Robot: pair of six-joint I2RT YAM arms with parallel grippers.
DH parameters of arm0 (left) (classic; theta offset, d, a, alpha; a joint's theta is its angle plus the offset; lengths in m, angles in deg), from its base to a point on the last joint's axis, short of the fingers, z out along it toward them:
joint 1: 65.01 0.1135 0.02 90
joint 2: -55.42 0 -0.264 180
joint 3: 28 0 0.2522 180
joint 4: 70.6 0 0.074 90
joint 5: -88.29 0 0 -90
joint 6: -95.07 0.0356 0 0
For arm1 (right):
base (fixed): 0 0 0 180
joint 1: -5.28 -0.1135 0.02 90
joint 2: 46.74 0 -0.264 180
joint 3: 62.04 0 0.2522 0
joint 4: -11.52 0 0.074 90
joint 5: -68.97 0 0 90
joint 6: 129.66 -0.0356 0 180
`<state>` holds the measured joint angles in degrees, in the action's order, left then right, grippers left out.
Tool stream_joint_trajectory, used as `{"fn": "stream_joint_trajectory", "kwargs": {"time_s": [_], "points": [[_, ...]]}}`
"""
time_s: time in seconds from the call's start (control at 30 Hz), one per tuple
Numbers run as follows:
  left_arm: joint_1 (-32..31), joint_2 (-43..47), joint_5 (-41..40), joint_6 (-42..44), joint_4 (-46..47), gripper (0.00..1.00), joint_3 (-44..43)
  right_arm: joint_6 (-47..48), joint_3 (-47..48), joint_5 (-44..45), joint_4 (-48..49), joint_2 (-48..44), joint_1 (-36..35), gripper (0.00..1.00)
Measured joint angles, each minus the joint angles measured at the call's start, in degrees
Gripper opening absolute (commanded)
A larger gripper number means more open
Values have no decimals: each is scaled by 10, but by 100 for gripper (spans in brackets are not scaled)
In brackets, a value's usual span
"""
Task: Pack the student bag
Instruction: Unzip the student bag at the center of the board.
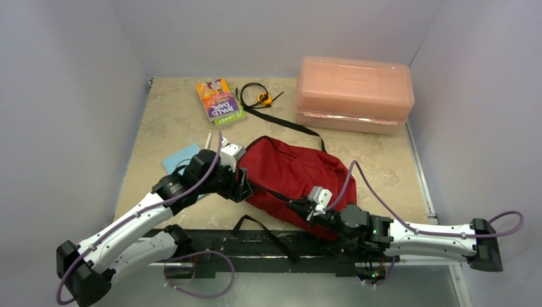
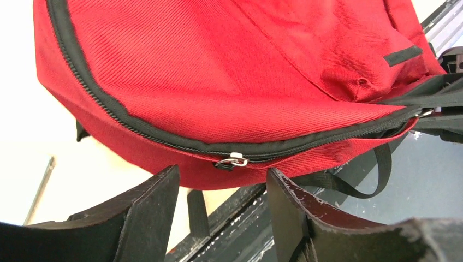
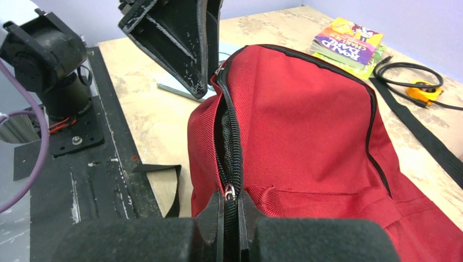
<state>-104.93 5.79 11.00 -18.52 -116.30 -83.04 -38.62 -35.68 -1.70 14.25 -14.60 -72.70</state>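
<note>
The student bag [image 1: 291, 176], dark red with black zippers, lies on its side in the middle of the table. My left gripper [image 2: 221, 172] is open at the bag's left end. A small metal zipper pull [image 2: 232, 160] sits just beyond its fingertips, and nothing is between the jaws. My right gripper [image 3: 230, 199] is shut on the bag's black zipper band at the near edge, with a metal slider ring [image 3: 229, 191] right at its tips. In the right wrist view the zipper [image 3: 226, 125] runs up from my right gripper to the left gripper's fingers [image 3: 180, 38].
A pink translucent box [image 1: 353, 94] stands at the back right. A colourful book [image 1: 219, 100] and a coiled black cable with an orange piece [image 1: 259, 96] lie at the back. A blue notebook [image 1: 181, 158] lies under the left arm. Black straps [image 1: 265, 230] trail onto the base plate.
</note>
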Motion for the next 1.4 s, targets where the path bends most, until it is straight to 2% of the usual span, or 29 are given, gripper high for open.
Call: {"fn": "stream_joint_trajectory", "kwargs": {"time_s": [0.1, 0.2, 0.37, 0.47, 0.63, 0.77, 0.9, 1.03, 1.3, 1.4], "points": [[-32, 6, -30, 7, 26, 58, 0, 0, -3, 8, 0, -11, 0, 0], [-73, 12, -75, 17, 69, 53, 8, 0, -10, 12, -3, -27, 0, 0], [-107, 18, -131, 40, 157, 49, 60, 0, -16, 19, -7, -42, 0, 0], [-111, 10, -148, 53, 187, 37, 73, 0, -16, 22, -9, -45, 0, 0], [-116, -8, -168, 69, 220, 0, 73, 0, -16, 23, -14, -52, 0, 0], [-125, -8, -205, 65, 214, 0, 69, 0, -16, 25, -15, -50, 0, 0], [-128, 2, -234, 61, 191, 0, 59, 0, -6, 24, -17, -16, 1, 26], [-123, 24, -267, 61, 148, 0, 50, -9, 45, 22, -39, 51, 0, 52], [-119, 57, -268, 57, 52, 0, 14, -40, 206, 11, -53, 180, 0, 76], [-120, 71, -256, 56, 31, 0, 10, -41, 253, 9, -36, 245, 1, 77]]}}
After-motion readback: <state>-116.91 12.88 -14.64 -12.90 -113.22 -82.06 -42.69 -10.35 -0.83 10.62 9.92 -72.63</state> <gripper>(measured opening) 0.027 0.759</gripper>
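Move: The silver zipper pull on the red bag's left end lies some 3 cm ahead and 3 cm right of the open left fingers, about level with them. The right fingers, shut on the other pull's black tab, have the left-end pull roughly 5 cm ahead, 11 cm left, a touch lower. The second pull is about 13 cm right and 2 cm back from the left hand; the bag's middle lies 18 cm right, level fore-and-aft and 6 cm lower. The left fingers shut on the left-end zipper pull after easing about 3 cm forward and 3 cm right, tipping up some 20 degrees; they then draw it left about 5 cm, rising slightly and at the end coming a little back. The right hand keeps its pinch on the other tab, drifting about 1 cm right, then opens and swings up and left over the bag. ##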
